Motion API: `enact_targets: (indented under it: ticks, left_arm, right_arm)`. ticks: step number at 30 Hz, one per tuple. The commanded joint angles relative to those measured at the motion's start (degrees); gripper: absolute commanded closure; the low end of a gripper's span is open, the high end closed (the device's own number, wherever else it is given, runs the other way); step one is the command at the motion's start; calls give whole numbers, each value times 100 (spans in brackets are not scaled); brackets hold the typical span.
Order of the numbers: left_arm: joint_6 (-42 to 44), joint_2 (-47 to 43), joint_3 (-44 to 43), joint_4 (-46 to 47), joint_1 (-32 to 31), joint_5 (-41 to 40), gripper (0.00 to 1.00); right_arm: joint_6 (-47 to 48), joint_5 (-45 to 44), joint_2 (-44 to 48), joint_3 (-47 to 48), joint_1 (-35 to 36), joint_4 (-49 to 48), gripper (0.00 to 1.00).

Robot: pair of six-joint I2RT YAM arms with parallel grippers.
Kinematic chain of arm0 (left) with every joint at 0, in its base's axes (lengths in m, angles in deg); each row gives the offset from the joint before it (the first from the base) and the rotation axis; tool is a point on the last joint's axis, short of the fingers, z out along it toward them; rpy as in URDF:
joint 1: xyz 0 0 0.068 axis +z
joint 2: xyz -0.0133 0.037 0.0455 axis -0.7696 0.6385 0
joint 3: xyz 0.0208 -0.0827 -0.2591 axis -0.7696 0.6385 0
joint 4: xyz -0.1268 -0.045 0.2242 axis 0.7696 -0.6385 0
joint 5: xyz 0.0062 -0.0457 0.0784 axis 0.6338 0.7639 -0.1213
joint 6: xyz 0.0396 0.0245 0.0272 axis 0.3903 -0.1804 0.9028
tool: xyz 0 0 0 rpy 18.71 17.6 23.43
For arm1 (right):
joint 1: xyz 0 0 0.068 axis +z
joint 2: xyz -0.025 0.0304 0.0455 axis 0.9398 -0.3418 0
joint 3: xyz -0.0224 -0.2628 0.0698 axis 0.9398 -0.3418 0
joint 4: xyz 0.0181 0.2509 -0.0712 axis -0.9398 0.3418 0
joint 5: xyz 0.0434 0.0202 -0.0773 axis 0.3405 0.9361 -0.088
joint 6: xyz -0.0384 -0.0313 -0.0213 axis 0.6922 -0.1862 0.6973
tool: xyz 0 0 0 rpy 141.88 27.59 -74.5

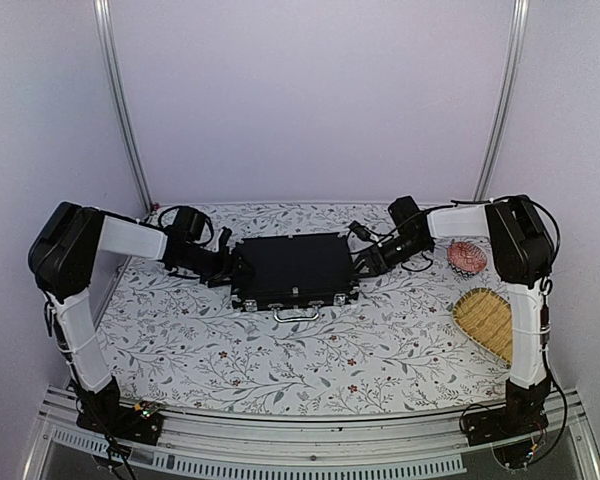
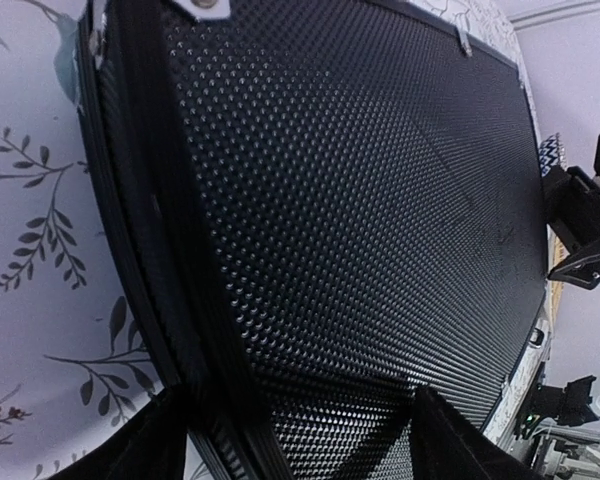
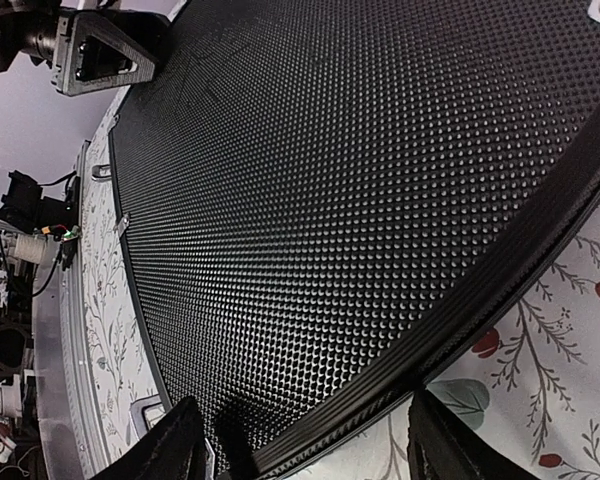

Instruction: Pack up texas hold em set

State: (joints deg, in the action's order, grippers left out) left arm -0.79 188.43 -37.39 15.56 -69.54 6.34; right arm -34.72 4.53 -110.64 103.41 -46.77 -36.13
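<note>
The texas hold em set shows as a black dimpled case (image 1: 292, 262), shut and lying flat mid-table, its silver handle (image 1: 296, 314) facing the near edge. At the case's left end, my left gripper (image 1: 223, 262) is open. In the left wrist view the left gripper (image 2: 290, 445) straddles the case (image 2: 360, 200), one finger over the lid and one beyond the side wall. The right gripper (image 1: 363, 262) is open at the right end. In the right wrist view the right gripper (image 3: 305, 440) spans the edge of the case (image 3: 360, 180).
A red patterned round dish (image 1: 466, 256) sits right of the case, just past the right gripper. A woven yellow basket (image 1: 485, 322) lies nearer the right arm's base. The floral tablecloth (image 1: 280, 360) covers the table.
</note>
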Motion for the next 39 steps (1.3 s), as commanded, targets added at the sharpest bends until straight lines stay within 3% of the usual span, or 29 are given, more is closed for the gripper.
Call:
enact_targets:
  ticks: [1,8,15,24,30,34,39]
  left_arm:
    - [18,235,-292,291,-455,351,25]
    - [33,505,-608,279,-953,334,27]
    - [-37,523,-717,218,-1030,252,28]
    - [390,-636,-700,-856,-886,-1732,23]
    - [636,-1084,-710,-956,-1043,-2023,25]
    - [793,-989,-861,-632,-1321,-1550,34]
    - [757,-363,-1286,-694,-1538,-1055,69]
  right_arm:
    - [115,420,113,-248,89,185,31]
    - [167,493,731,-1014,84,133,31]
    - [240,212,930,-1162,49,171,31]
    - [130,-1148,1564,-1170,-365,155,27]
    - [349,-1519,2104,-1346,-148,30,31]
    - [648,-1594,2349,-1569,300,-143,43]
    - [892,-1724,2342,-1650,692,-122,65]
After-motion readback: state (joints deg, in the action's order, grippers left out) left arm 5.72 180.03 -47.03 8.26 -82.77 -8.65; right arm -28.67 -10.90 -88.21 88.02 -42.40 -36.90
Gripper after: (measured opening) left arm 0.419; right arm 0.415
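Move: Both hands are already at the closed case's sides, fingers straddling its rims. Its middle is about 18 cm right of the left hand, 3 cm ahead and 2 cm lower; from the right hand it is some 19 cm left, 4 cm ahead and 3 cm lower. The case handle sits 17 cm right of the left hand and 11 cm back. The red bowl is about 32 cm right of the right hand and 5 cm ahead. Left hand pushes the case about 4 cm right, right hand draws back; both then lift clear, fingers partly closing. ##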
